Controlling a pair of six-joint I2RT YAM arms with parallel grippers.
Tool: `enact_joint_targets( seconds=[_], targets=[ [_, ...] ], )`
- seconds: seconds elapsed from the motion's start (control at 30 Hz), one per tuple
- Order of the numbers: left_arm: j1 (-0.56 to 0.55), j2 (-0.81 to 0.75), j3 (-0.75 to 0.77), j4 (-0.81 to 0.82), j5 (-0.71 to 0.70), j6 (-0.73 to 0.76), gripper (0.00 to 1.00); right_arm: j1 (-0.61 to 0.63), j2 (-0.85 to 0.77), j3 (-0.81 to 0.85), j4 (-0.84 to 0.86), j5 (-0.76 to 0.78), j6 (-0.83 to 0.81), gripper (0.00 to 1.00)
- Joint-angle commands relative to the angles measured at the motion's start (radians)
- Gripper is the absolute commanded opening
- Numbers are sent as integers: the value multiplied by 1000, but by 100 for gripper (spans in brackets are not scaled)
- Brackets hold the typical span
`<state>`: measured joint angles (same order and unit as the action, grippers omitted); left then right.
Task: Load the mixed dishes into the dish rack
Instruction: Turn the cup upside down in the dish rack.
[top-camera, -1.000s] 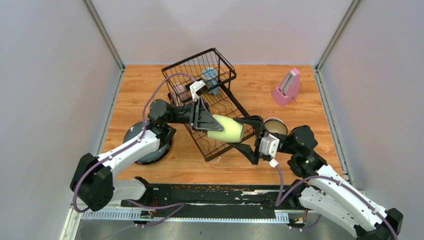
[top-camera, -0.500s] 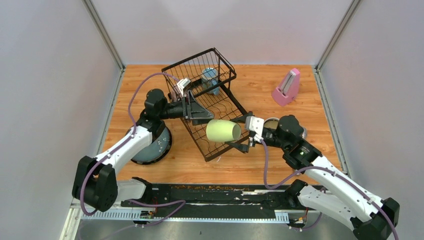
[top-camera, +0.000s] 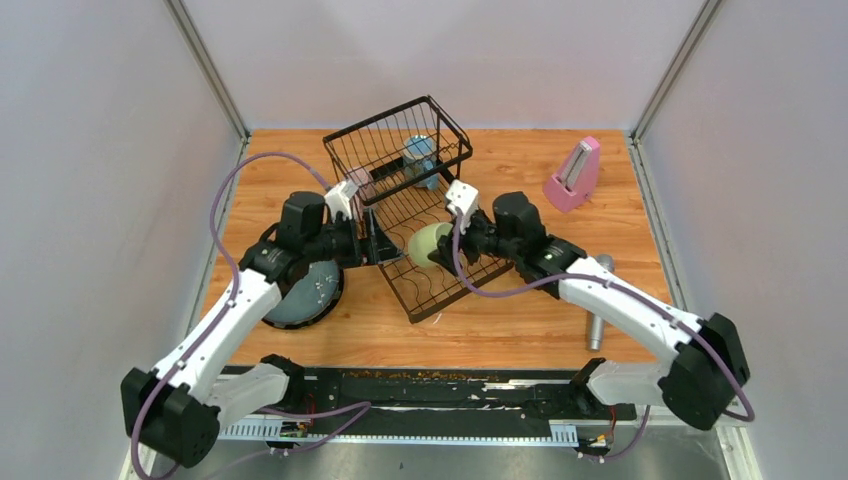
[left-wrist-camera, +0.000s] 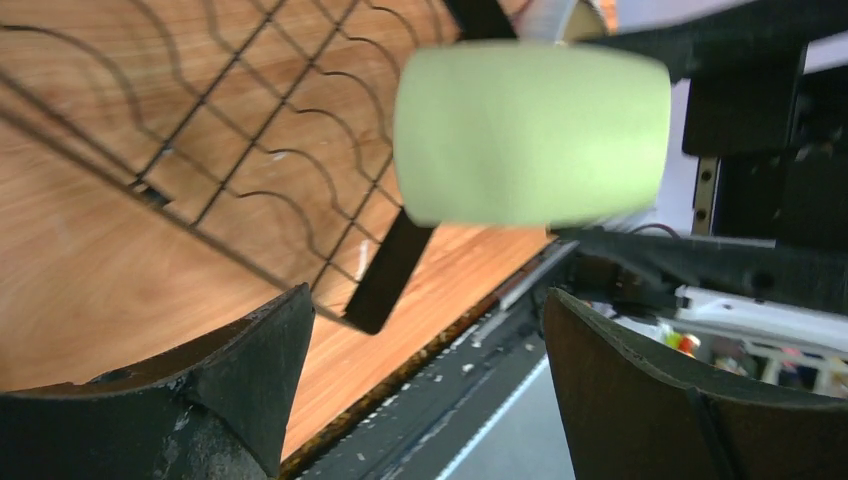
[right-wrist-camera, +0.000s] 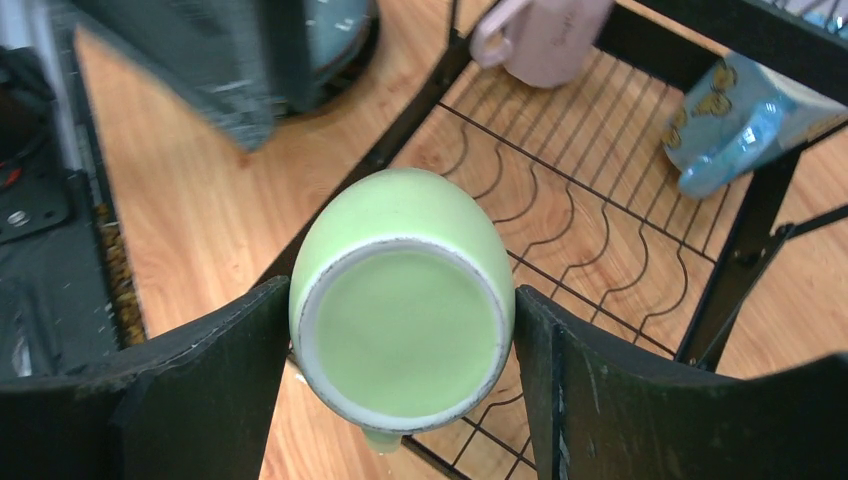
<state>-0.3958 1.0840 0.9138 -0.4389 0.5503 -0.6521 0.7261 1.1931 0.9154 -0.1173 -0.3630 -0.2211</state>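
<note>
My right gripper (top-camera: 436, 243) is shut on a pale-green mug (top-camera: 426, 243), held on its side above the low wavy tray of the black wire dish rack (top-camera: 398, 128). In the right wrist view the mug (right-wrist-camera: 405, 310) shows its base, with a finger pressed against each side. My left gripper (top-camera: 384, 244) stands open just left of the rack, apart from the mug (left-wrist-camera: 530, 130), with nothing between its fingers (left-wrist-camera: 250, 370). A blue mug (top-camera: 420, 155) and a pink mug (top-camera: 360, 183) lie in the rack's basket end. A dark speckled plate (top-camera: 300, 297) lies under the left arm.
A pink metronome (top-camera: 573, 175) stands at the back right. A silver-grey microphone (top-camera: 596, 305) lies on the table right of the rack, beside the right arm. The rack sits at an angle across the middle of the wooden table (top-camera: 520, 330).
The left gripper opened, let go of the green mug and drew back to the left. The right arm carried the mug up and leftward over the rack's tray.
</note>
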Motion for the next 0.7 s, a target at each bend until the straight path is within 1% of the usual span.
enact_joint_targets(
  seconds=[0.0, 0.1, 0.23, 0.4, 0.5, 0.6, 0.67],
  targets=[
    [3, -126, -58, -80, -194, 57, 91, 4, 108, 123, 90, 199, 103, 0],
    [3, -186, -120, -84, -238, 32, 92, 3, 198, 174, 108, 312, 144, 0],
    [2, -283, -197, -75, -291, -34, 92, 4, 318, 271, 102, 400, 168, 0],
    [3, -375, -277, -43, -346, -90, 93, 11, 444, 353, 52, 425, 196, 1],
    [3, -392, -307, -15, -359, -125, 93, 15, 506, 379, 35, 460, 201, 3],
    [3, -396, -349, 46, -354, -159, 93, 30, 548, 402, 21, 498, 193, 4],
    [3, -398, -369, 82, -343, -185, 93, 36, 569, 413, 17, 505, 186, 7]
  ],
)
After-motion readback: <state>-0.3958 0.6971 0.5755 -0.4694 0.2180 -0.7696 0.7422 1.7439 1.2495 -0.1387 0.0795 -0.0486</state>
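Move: Over the dish rack, the right hand already holds the green cup by its base end; the open wires just short of the two stowed cups lie about 14 cm ahead of this hand, 3 cm left and 15 below. The pink cup is 22 cm ahead and 17 left, the blue mug 29 ahead and 4 left, both some 14 lower. From the empty left hand, those open wires are 15 cm ahead, 10 to the right and 15 below. Carrying the green cup forward about 12 cm into the rack, the right hand then sinks more steeply, some 9 cm in all, swinging clockwise about 25 degrees and tipping its fingers and the cup's mouth farther down, grip kept. The open left hand backs clear to its left and down, about 6 cm each way, coming back a little and turning counter-clockwise. ##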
